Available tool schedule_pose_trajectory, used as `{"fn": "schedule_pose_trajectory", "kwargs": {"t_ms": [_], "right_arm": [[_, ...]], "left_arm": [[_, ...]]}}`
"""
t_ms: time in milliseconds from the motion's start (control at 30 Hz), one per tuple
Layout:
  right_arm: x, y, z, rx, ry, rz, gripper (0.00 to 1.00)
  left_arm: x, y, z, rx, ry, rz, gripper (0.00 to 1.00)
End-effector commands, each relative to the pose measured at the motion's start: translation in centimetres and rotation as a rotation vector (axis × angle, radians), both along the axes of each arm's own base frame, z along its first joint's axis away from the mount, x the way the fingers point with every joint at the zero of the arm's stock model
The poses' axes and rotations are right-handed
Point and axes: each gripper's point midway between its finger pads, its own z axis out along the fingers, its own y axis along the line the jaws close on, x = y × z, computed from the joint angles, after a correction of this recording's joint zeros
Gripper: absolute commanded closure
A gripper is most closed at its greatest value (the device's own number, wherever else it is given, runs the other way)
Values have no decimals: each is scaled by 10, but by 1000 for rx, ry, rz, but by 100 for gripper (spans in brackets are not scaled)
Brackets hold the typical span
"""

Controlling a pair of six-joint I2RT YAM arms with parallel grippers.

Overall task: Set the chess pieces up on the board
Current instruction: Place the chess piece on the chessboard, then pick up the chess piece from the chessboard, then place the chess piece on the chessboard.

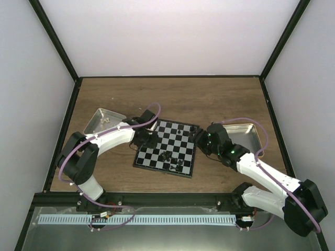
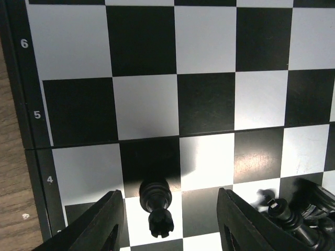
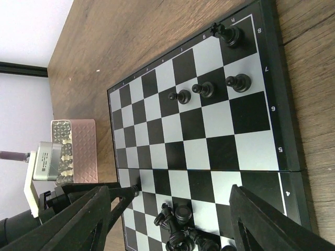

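Note:
The board [image 1: 157, 157] lies in the middle of the table between both arms. My left gripper [image 2: 168, 209] is open just above the board [image 2: 146, 104], near its left edge by the mark 4. A black rook [image 2: 156, 203] stands free between its fingers [image 2: 104, 225], touching neither. More black chess pieces [image 2: 293, 214] lie heaped to its right. My right gripper [image 3: 170, 198] hangs open over the board's right side, off to the side of that heap [image 3: 186, 230]. Three pawns [image 3: 203, 90] stand in a row, and one taller piece [image 3: 227, 34] stands in the corner. In the top view, my left gripper [image 1: 148, 138] and right gripper [image 1: 201, 137] flank the board.
A metal tin [image 1: 99, 111] with cream-white pieces sits behind my left arm; it appears pinkish in the right wrist view [image 3: 81, 151]. Another metal tin [image 1: 256, 137] lies at the right, behind my right arm. Dark frame posts and white walls enclose the table.

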Motion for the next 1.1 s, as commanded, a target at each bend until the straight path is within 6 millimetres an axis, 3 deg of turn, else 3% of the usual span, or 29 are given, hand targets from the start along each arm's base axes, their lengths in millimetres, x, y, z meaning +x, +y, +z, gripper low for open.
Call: {"fn": "schedule_pose_trajectory", "kwargs": {"t_ms": [0, 167, 467, 667, 933, 1067], "right_arm": [[7, -4, 8, -27, -34, -12, 36], [8, 0, 2, -27, -20, 3, 36], [8, -3, 3, -37, -28, -9, 36], [8, -12, 8, -62, -52, -32, 36], [9, -23, 13, -93, -87, -71, 36], [7, -22, 12, -93, -84, -64, 36]], "left_arm": [[-7, -1, -2, -23, 28, -2, 49], [-8, 3, -10, -1, 39, 1, 61], [10, 7, -1, 48, -37, 10, 92], [42, 10, 14, 100, -94, 9, 93], [114, 11, 25, 82, -111, 51, 92], [132, 12, 18, 110, -96, 53, 92]]}}
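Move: The black chess piece I go for stands on the board between my left hand's open fingers, about 1 cm back and 1 cm below, level sideways and a touch nearer the left pad. The pile of black pieces lies some 9 cm to the right and 2 cm back. The board's far-left corner square is about 15 cm ahead, 2 cm left and 3 cm below. From my right hand the piece is roughly 22 cm left, 10 cm back and 10 cm lower. I ease my left hand just under a centimetre down and back and shut the fingers on the standing piece, pinching it between both pads. Then I lift about 3 cm and sweep it some 13 cm forward, low over the board's left files, towards the far-left corner, keeping the grip and tipping the fingertips slightly forward. ##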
